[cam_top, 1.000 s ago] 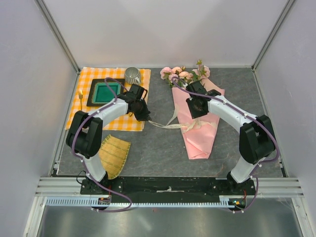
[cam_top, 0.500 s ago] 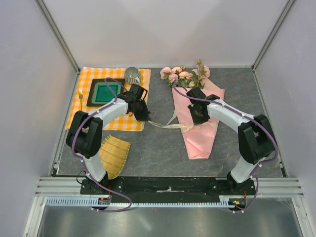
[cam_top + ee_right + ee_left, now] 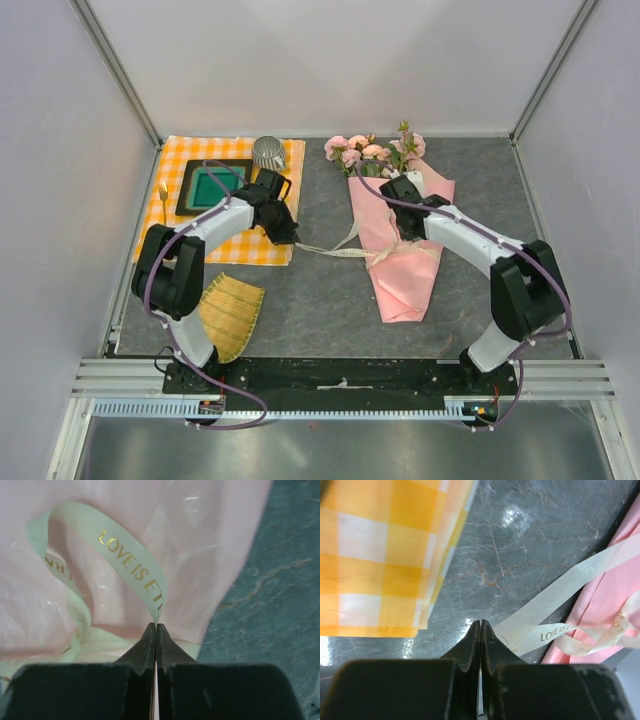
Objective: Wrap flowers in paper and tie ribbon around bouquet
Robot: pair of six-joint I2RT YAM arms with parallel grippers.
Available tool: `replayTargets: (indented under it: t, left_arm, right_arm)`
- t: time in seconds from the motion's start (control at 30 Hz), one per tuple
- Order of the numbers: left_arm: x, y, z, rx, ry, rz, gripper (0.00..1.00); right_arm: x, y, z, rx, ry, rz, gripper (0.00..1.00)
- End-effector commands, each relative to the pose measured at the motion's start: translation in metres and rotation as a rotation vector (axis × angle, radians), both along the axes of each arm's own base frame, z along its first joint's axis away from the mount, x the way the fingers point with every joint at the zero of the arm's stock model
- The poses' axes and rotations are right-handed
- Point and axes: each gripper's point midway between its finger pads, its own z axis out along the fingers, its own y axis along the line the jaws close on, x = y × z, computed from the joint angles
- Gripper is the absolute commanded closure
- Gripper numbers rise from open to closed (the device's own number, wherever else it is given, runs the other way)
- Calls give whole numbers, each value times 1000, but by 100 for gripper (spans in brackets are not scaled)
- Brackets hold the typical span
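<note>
The bouquet lies on the grey table, with the flowers (image 3: 365, 152) at the far end and the pink paper (image 3: 405, 285) cone pointing toward the near edge. The cream ribbon (image 3: 335, 251) circles the cone's middle, and one tail runs left across the table. My left gripper (image 3: 287, 234) is shut at the end of that tail; in its wrist view the ribbon (image 3: 560, 587) slips behind the shut left gripper (image 3: 480, 623). My right gripper (image 3: 409, 228) sits over the cone. There a printed loop of ribbon (image 3: 132, 567) runs into the shut right gripper (image 3: 156, 625), above the paper (image 3: 200, 555).
An orange-checked cloth (image 3: 180, 150) covers the far left, carrying a green tray (image 3: 212, 185) and a metal cup (image 3: 268, 152). Its edge (image 3: 380, 555) is just left of my left gripper. A woven bamboo mat (image 3: 230, 312) lies near the left arm's base.
The right gripper has closed on the ribbon loop and its wrist has shifted slightly to the right. The left gripper has edged a little left with the tail.
</note>
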Motion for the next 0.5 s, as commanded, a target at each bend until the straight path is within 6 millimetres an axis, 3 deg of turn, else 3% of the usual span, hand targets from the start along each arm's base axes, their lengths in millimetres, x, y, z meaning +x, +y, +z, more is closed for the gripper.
replayTargets:
  t: [0.0, 0.13, 0.17, 0.23, 0.27, 0.3, 0.37, 0.4, 0.47]
  left_arm:
    - [10, 22, 20, -10, -27, 131, 99]
    - [9, 45, 25, 40, -34, 220, 99]
    - [8, 59, 22, 69, -22, 262, 99]
    - [4, 73, 23, 85, -9, 304, 99]
    - [3, 93, 23, 121, -8, 363, 99]
    - [3, 101, 24, 130, -8, 386, 99]
    - [0, 121, 25, 149, -6, 438, 99]
    - [-4, 128, 25, 163, 1, 456, 99]
    - [-5, 143, 29, 188, -25, 486, 99]
  right_arm:
    - [13, -33, 85, -34, -339, -205, 100]
    - [5, -54, 110, -35, -467, -337, 100]
    - [4, -62, 112, -42, -485, -371, 100]
    - [2, -96, 103, -46, -493, -503, 100]
    - [1, -111, 98, -53, -489, -556, 100]
    - [-3, -138, 92, -90, -514, -653, 100]
    - [-11, -163, 77, -114, -507, -733, 100]
    - [-16, -185, 77, -133, -544, -825, 100]
    - [-28, -204, 68, -173, -561, -880, 100]
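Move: The ribbon's crossing on the pink paper lies about 8 cm to the right hand's left, 4 cm back and some 4 cm below. From that hand the flower blooms are roughly 21 cm ahead and 9 cm left. From the left hand, the crossing lies about 22 cm right, 3 cm back and a little lower; the knife is some 11 cm ahead and 6 cm left, the woven mat 17 cm back and 17 cm left, both about 5 cm lower. The ribbon around the paper is pulled from both ends, each pinched in shut fingers. The right hand first lifts its end about 11 cm, then sweeps right past the paper's edge, 16 cm in all, sinking slightly, its wrist swinging clockwise and its fingertips tipping forward and up. The left hand draws its end left over the checked cloth, rising slightly and turning counter-clockwise. ##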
